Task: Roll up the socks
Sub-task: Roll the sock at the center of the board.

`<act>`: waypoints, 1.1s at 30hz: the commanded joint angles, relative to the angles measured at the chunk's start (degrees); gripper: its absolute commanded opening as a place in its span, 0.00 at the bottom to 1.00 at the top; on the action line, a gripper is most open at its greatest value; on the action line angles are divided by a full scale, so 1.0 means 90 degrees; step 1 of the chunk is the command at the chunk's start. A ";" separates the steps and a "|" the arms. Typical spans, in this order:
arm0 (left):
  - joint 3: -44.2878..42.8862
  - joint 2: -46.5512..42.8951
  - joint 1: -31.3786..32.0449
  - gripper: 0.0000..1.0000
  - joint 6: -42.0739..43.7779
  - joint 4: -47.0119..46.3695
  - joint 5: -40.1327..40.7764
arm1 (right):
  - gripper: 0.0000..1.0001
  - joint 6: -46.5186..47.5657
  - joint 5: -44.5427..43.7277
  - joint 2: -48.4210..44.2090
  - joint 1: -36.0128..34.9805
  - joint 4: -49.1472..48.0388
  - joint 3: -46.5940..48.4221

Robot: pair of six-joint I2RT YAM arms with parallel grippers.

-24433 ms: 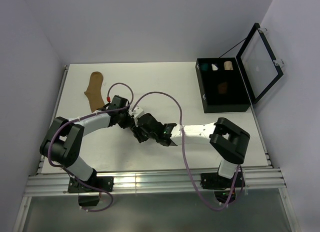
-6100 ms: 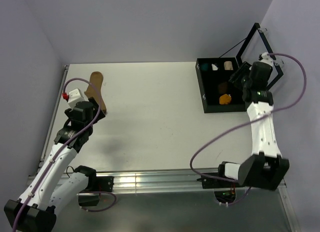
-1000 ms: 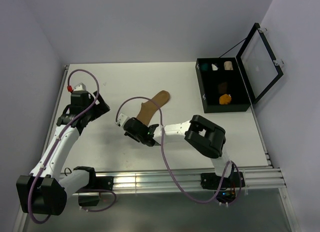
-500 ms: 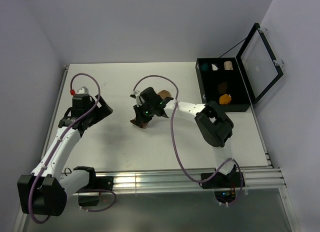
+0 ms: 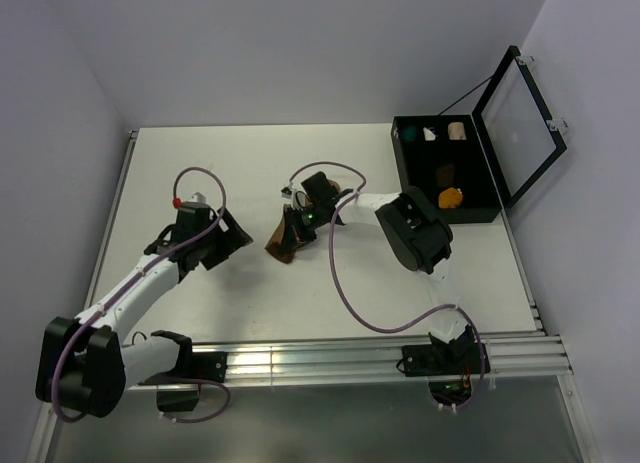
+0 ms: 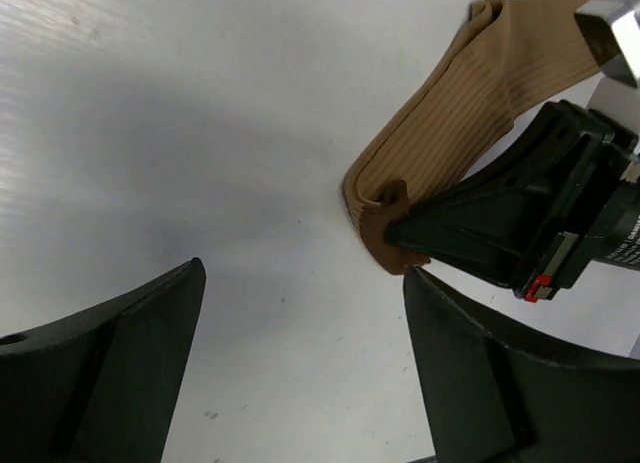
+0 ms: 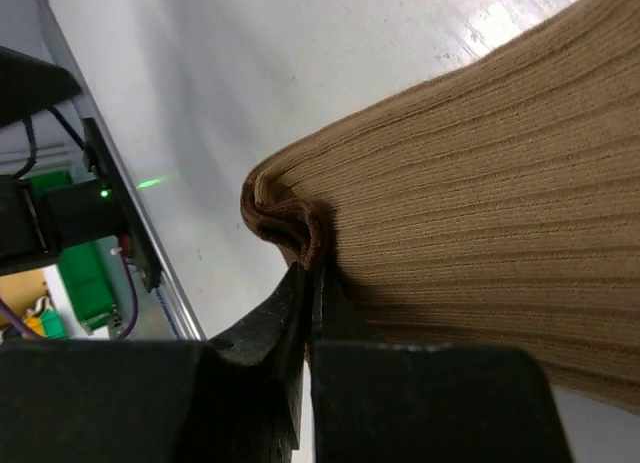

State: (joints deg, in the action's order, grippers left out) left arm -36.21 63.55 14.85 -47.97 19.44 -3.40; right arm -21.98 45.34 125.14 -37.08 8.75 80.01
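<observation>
A plain tan ribbed sock [image 5: 281, 243] lies in the middle of the table, one end bunched. My right gripper [image 5: 291, 235] is shut on that bunched end, with the folded fabric [image 7: 300, 223] pinched between the tips of the right gripper [image 7: 312, 271]. In the left wrist view the tan sock [image 6: 470, 93] runs up to the right and the right gripper [image 6: 405, 245] grips its darker end. My left gripper [image 5: 234, 240] is open just left of the sock, nothing between the jaws of the left gripper [image 6: 300, 368]. A mustard-orange sock [image 5: 450, 196] and a dark brown sock [image 5: 446, 171] sit rolled in the box.
An open black box [image 5: 410, 198] with its lid [image 5: 520, 118] raised stands at the back right. It holds small teal [image 5: 407, 135], white [image 5: 429, 134] and cream [image 5: 457, 130] bundles in its far row. A purple cable [image 5: 335, 273] loops over the table near the right arm.
My left gripper has moved right and nearer, toward the sock, and opened much wider. The right gripper has come down and closed on the sock's bunched end.
</observation>
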 commanded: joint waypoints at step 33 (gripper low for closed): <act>-0.0244 0.2626 0.1133 0.46 -0.0872 -0.1428 0.0661 | 0.00 -0.0244 0.0245 0.0373 -0.0069 -0.0152 0.0476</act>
State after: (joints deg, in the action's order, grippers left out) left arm -37.47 85.06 24.80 -55.79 4.12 -0.27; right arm -24.45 47.77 127.48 -37.15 7.75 82.39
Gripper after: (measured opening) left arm 0.467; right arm 0.029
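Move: To the left hand's right by about 8 cm, 2 cm ahead and 7 cm below lies the sock's rolled cuff end. The right fingers are already shut on it, so it sits right at the right hand's own point. From the cuff the sock runs forward and right; its toe end is roughly 20 cm to the right of the left hand, 14 cm ahead and 8 cm below. Swinging down and to the right, about 6 cm each way, the left hand comes in on the near corner of the rolled cuff, then eases some 2 cm forward low over the board while its half-closing fingers bring their tips against the roll. The right hand keeps its pinch on the cuff, almost in place. ##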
